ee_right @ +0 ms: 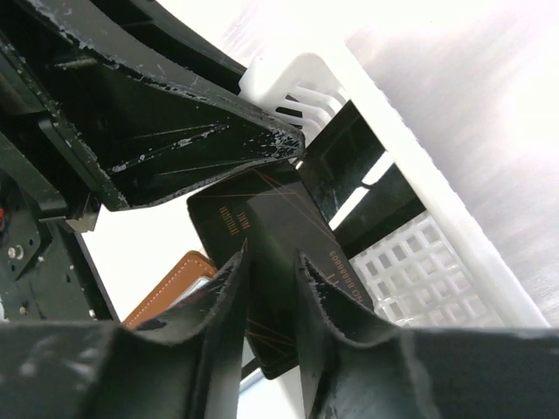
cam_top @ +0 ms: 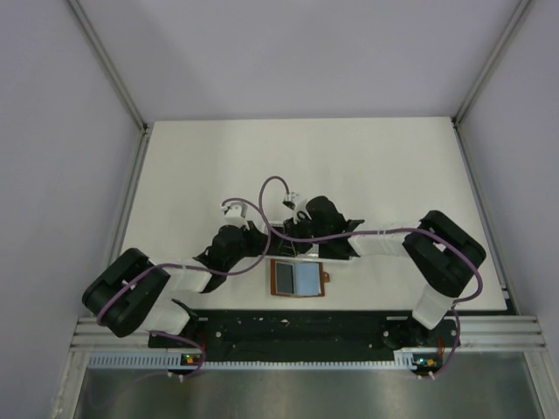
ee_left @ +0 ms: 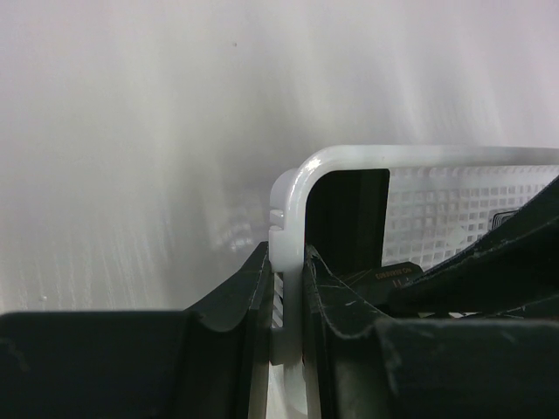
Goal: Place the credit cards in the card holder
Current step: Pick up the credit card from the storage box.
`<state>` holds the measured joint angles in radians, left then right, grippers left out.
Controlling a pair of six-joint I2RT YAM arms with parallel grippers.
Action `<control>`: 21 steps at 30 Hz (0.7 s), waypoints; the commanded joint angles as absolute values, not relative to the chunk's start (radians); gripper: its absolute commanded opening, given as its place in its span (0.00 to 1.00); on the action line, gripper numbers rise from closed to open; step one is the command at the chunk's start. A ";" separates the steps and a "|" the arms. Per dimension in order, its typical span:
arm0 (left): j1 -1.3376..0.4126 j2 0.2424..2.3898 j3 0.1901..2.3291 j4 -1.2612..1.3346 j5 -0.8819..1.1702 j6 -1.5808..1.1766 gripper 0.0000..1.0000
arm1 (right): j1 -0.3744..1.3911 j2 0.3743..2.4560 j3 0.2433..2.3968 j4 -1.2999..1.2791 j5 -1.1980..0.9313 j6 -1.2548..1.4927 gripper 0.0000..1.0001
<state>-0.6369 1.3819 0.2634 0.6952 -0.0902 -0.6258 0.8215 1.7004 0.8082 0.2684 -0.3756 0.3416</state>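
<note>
The brown card holder (cam_top: 297,279) lies open near the table's front edge, bluish pockets up; its tan edge (ee_right: 170,284) shows in the right wrist view. My left gripper (ee_left: 286,253) (cam_top: 265,237) is shut on the rim of the white slotted basket (ee_left: 437,192). A black credit card (ee_right: 271,236) with small orange print leans out of the basket (ee_right: 419,253). My right gripper (ee_right: 272,257) (cam_top: 288,234) stands over it with narrow jaws, the card's face filling the gap. The jaws do not pinch it. Another black card (ee_left: 349,218) stands inside the basket.
Both wrists crowd together over the basket at the table's middle, just behind the card holder. One of the left fingers (ee_right: 218,140) reaches across close above the right gripper. Purple cables (cam_top: 279,188) loop over the arms. Side walls bound the white table (cam_top: 306,157).
</note>
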 commanded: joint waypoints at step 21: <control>-0.637 1.401 0.307 0.788 -0.049 -0.644 0.00 | 0.890 1.580 0.816 0.210 -0.367 0.017 0.59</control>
<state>-0.6369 1.3979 0.2665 0.7036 -0.0677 -0.6270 0.8646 1.6333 0.7879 0.2050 -0.3763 0.1059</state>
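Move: The credit card slants over the near-left part of the storage box, just under the nearly shut right fingers, its middle about 2 cm left and 1 cm below, level fore and aft. Another black card lies in the box some 5 cm ahead, 4 left and 4 lower; the open card holder is about 8 cm back, 2 right and 5 down. From the left hand, the credit card's middle is about 3 cm back, 5 right and 1 lower. The left fingers keep their pinch on the storage box's left end wall while the right fingers spread wide from nearly shut over the credit card. The right hand rises about 1.5 cm, then sinks 1 cm again as it draws back towards its base nearly 2 cm, swinging some 10 degrees counter-clockwise and rolling its forward side up about as much, so the open fingers come astride the card's near end. ##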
